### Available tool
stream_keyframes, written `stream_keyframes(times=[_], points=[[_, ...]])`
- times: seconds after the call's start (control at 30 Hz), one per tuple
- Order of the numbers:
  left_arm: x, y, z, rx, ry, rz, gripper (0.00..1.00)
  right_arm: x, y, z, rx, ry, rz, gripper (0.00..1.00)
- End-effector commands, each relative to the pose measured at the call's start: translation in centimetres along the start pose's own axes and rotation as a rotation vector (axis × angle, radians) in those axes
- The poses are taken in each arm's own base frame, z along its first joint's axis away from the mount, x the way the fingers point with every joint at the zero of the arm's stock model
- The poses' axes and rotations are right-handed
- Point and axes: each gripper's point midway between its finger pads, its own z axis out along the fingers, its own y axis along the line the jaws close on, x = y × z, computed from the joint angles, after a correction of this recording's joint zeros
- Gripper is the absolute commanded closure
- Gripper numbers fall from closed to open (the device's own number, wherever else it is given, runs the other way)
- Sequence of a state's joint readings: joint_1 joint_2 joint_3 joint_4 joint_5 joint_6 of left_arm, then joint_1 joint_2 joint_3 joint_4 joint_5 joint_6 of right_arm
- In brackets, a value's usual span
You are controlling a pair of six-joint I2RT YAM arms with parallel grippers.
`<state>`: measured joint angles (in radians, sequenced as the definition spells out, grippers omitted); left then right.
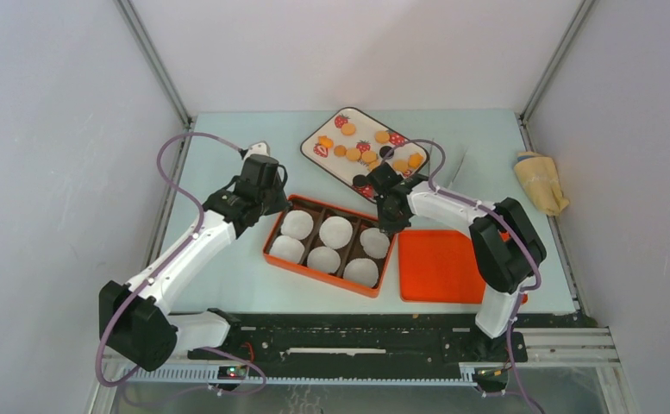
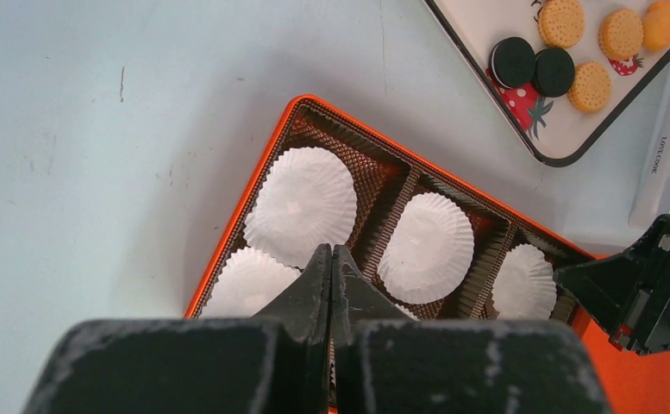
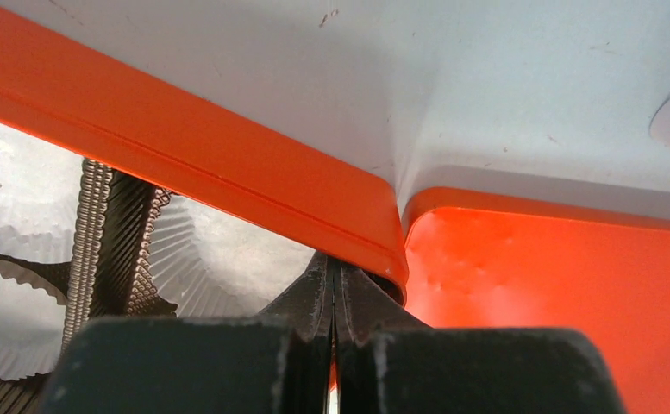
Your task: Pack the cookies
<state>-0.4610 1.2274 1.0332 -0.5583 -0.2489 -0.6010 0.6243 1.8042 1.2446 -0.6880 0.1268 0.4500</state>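
The cookies (image 1: 353,153) lie on a strawberry-print tray (image 1: 341,172) at the back: several golden discs and a few black ones (image 2: 514,61), also golden ones (image 2: 560,21) in the left wrist view. An orange box (image 1: 272,238) holds several white paper cups (image 2: 303,203), all empty. My left gripper (image 1: 272,200) is shut on nothing and hovers over the box's left end, its tips (image 2: 332,254) above the left cups. My right gripper (image 1: 390,222) is shut and empty, its tips (image 3: 334,263) right at the box's far right corner rim (image 3: 228,185).
An orange lid (image 1: 439,266) lies flat just right of the box, also the lid (image 3: 572,285) in the right wrist view. A white utensil (image 2: 663,155) rests beside the tray. A beige cloth (image 1: 540,181) sits at the right table edge. Walls close in on both sides.
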Motion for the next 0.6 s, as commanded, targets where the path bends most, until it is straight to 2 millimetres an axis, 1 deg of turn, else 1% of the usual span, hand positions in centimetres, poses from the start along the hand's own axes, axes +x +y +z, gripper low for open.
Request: stream_keyframes(times=[0.0, 0.17, 0.27, 0.33, 0.43, 0.5, 0.57], points=[[-1.8, -1.4, -0.6, 0.048, -0.048, 0.0, 1.0, -3.4, 0.1, -0.2, 0.005, -0.083, -0.007, 1.0], [-1.5, -1.3, -0.1, 0.04, -0.036, 0.004, 1.0, -6.5, 0.0, -0.8, 0.018, -0.129, -0.017, 1.0], [-1.3, -1.2, 0.0, 0.034, -0.031, 0.003, 1.0, -7.4, 0.0, -1.5, 0.019, -0.141, -0.036, 1.0], [-1.2, -1.1, 0.0, 0.029, -0.031, 0.006, 1.0, -7.8, 0.3, -2.7, 0.007, -0.165, -0.049, 1.0], [-1.4, -1.0, -0.2, 0.027, -0.038, 0.008, 1.0, -8.3, 0.2, -5.8, -0.022, -0.245, -0.028, 0.99], [-1.6, -1.1, -0.2, 0.03, -0.041, 0.007, 1.0, -8.9, -0.6, -7.8, -0.017, -0.309, 0.013, 0.77], [-1.9, -1.6, -0.2, 0.041, -0.041, 0.007, 1.0, -9.7, -1.3, -9.2, -0.018, -0.356, 0.048, 0.64]])
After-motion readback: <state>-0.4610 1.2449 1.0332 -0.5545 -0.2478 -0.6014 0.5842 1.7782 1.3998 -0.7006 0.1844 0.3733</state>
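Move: The right fingers, shut, are down inside the far right corner of the orange-rimmed box, whose middle lies about 13 cm to their left, 4 cm back and slightly lower. The cookie tray's middle is some 17 cm ahead and 6 cm left; the empty red tray's is about 8 cm back and 11 cm right, both around 3 cm lower. From the left hand the box's middle is roughly 10 cm right, 6 cm back and 15 cm below. Forward by about 5 cm goes the right hand, its shut fingertips pushing the far wall of the box near the right corner from the inside, towards the cookie tray. It climbs as it goes, then rises clear to some 6 cm above its start, tipping the fingers about 10 degrees outward and beginning to open them. ##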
